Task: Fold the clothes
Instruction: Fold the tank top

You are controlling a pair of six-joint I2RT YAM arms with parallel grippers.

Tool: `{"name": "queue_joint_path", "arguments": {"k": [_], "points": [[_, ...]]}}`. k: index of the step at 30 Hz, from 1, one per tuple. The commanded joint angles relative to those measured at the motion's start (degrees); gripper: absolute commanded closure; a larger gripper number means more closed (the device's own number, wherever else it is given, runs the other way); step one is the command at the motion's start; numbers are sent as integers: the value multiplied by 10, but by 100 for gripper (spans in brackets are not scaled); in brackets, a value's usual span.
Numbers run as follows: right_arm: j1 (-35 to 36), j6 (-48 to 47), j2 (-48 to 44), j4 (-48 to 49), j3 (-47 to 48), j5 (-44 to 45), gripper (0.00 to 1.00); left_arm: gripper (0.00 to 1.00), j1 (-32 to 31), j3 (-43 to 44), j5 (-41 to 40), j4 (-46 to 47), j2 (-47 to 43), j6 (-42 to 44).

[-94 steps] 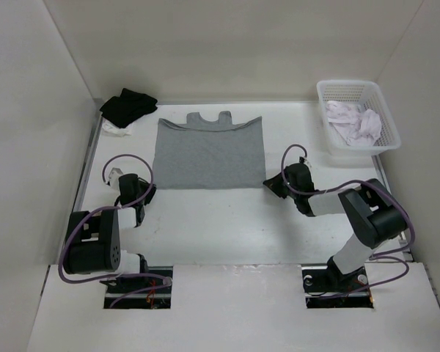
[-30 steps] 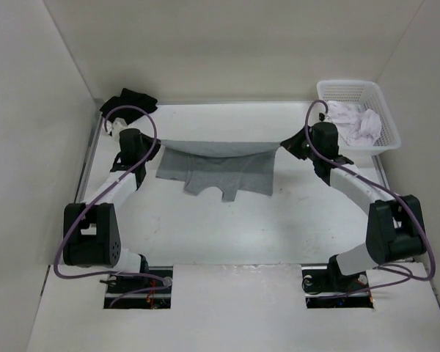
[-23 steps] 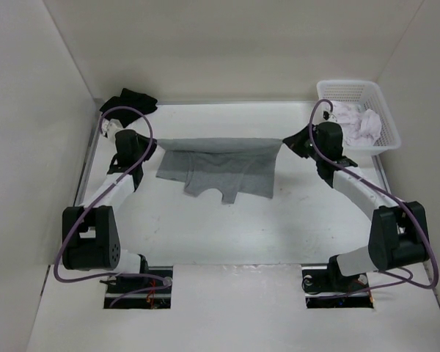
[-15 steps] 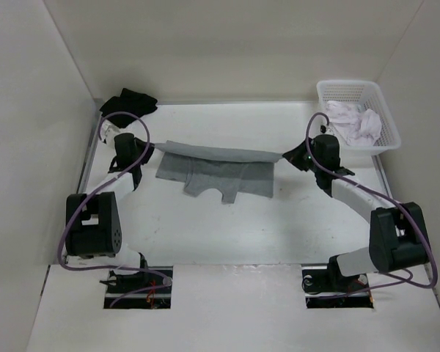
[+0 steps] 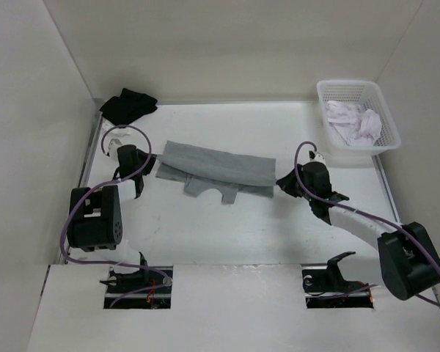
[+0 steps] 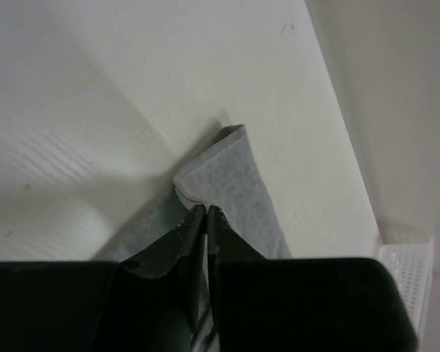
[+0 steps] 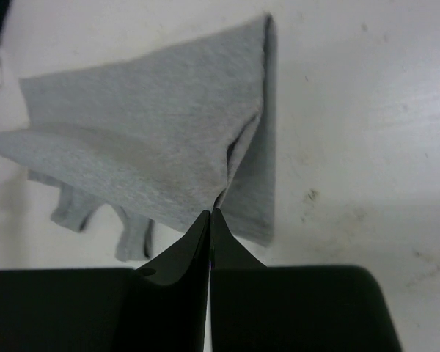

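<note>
The clothes (image 5: 216,165), a heather-grey tank top, lie as a folded band across the middle of the table, straps and neck poking out at the near edge. My left gripper (image 5: 148,172) is at the band's left end. In the left wrist view that gripper (image 6: 206,207) is shut on a folded corner of the clothes (image 6: 238,183). My right gripper (image 5: 281,181) is at the band's right end. The right wrist view shows it (image 7: 210,213) shut on the edge of the upper layer of the clothes (image 7: 147,139), which drapes over the lower layer.
A black garment (image 5: 128,105) lies in the far left corner. A white basket (image 5: 387,144) holding white-pinkish cloth (image 5: 352,121) stands at the far right. White walls close in the table on three sides.
Both grippers have come toward the near side and down, bringing the stretched, lifted edge over the rest of the tank top. The cloth now lies low and doubled.
</note>
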Motion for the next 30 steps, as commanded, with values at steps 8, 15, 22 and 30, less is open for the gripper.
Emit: {"name": "queue_joint_path", "arguments": {"k": [8, 15, 22, 30], "points": [[30, 32, 19, 30, -62, 58, 95, 90, 49, -110, 22, 117, 5, -43], [28, 27, -25, 7, -73, 42, 54, 74, 54, -152, 17, 105, -117, -45], [-6, 33, 19, 14, -38, 39, 52, 74, -237, -22, -65, 44, -82, 32], [-35, 93, 121, 102, -37, -33, 51, 76, -385, 35, -53, 70, 70, 25]]}}
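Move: Each hand still pinches one end of the tank top's raised edge; the left corner's lay-down spot is about 5 cm back, 2 cm left and 7 cm below the left hand. The tank top's middle lies some 21 cm right, 4 cm back and 9 cm below that hand, the black cloth 21 cm ahead and 13 cm left of it. From the right hand, the lay-down spot is about 3 cm back, 1 cm right and 7 cm down, the tank top's middle 20 cm left and 5 cm ahead. Both hands lower the held edge about 6 cm while drawing it 3–4 cm back over the cloth and open to let go of its corners, the left fingers only to about a quarter, the right to about half. The left hand then lifts and sweeps some 30 cm right over the tank top towards its right end, turning about 40 degrees clockwise and starting to sink again, while the right hand rises a little, then dips back down beside the near right corner with its fingers tipped further down. ##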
